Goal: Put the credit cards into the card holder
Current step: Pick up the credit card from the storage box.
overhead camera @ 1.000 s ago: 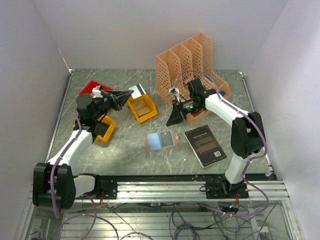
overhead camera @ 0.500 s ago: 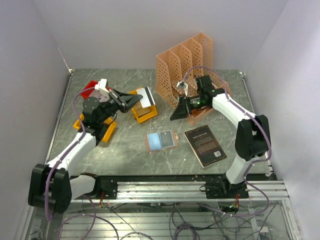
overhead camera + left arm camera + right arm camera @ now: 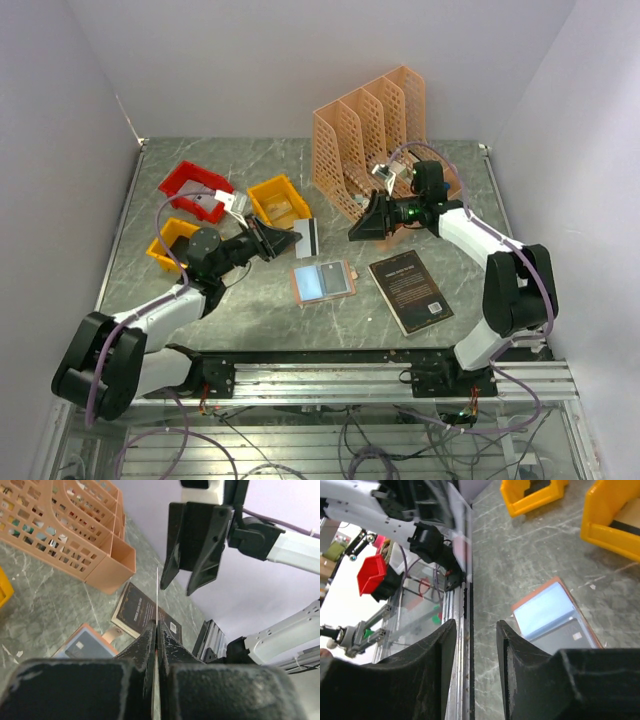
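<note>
The card holder (image 3: 322,281) lies open on the table, salmon-edged with pale blue-grey inner faces and a dark card in its right half; it also shows in the wrist views (image 3: 84,648) (image 3: 554,614). My left gripper (image 3: 291,240) is shut on a credit card (image 3: 310,237), white with a black stripe, held on edge just above and left of the holder. The left wrist view shows that card (image 3: 158,592) edge-on between the fingertips. My right gripper (image 3: 360,229) hangs open and empty to the holder's upper right, facing the left gripper, its fingers (image 3: 437,645) apart.
A black book (image 3: 410,291) lies right of the holder. The peach lattice organizer (image 3: 375,125) stands behind the right arm. A yellow bin (image 3: 280,200), a red bin (image 3: 195,185) and a second yellow bin (image 3: 168,242) sit at back left.
The left arm has swung from the bins down toward the middle, carrying the card to beside the holder. The right gripper has drawn back to the right and opened wider.
</note>
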Available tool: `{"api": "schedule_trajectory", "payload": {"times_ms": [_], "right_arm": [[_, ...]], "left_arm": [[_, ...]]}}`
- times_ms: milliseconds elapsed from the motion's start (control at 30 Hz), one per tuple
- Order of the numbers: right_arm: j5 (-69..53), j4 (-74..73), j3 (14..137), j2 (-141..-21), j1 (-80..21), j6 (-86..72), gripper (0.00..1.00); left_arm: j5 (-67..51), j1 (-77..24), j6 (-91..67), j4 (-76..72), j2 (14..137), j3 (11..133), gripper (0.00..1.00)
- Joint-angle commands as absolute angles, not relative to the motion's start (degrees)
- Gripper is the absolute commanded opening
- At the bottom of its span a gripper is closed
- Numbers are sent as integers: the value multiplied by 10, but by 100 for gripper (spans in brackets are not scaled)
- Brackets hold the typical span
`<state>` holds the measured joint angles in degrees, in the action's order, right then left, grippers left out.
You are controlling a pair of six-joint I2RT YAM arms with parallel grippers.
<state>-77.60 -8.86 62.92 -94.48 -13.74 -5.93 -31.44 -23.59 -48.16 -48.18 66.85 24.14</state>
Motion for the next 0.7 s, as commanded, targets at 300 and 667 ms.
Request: {"api": "schedule_trajectory", "payload": {"times_ms": [300, 667], "right_arm": [[-824, -28, 605, -920, -178, 8, 53], [-803, 221, 523, -899, -208, -193, 54]], "left_arm": [[-264, -291, -496, -776, 741, 174, 7], [-225, -329, -516, -882, 797, 175, 7]]}}
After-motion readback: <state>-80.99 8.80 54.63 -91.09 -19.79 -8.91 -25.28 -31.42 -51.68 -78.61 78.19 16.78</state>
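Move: From the left hand, which already holds the white credit card, the right gripper it is being carried to is about 13 cm to the right, 2 cm ahead and a couple lower. The open card holder lies some 6 cm right, 2 back and 21 below; the yellow storage box is roughly 20 cm ahead, 7 left and 21 below. From the right hand the card is about 11 cm left, 2 back and slightly above; the book is 15 right, 4 back, 19 below. Closing in on each other above the card holder, the two hands bring card and open fingers together: the left dips slightly, then carries the card back and right about 2.5 cm each way, tilting some 10 degrees, grip kept. The right draws back 4 cm and left 2.5 cm, rising about 2 cm and sinking again, its fingers spreading wider and its wrist turning slightly counter-clockwise. ##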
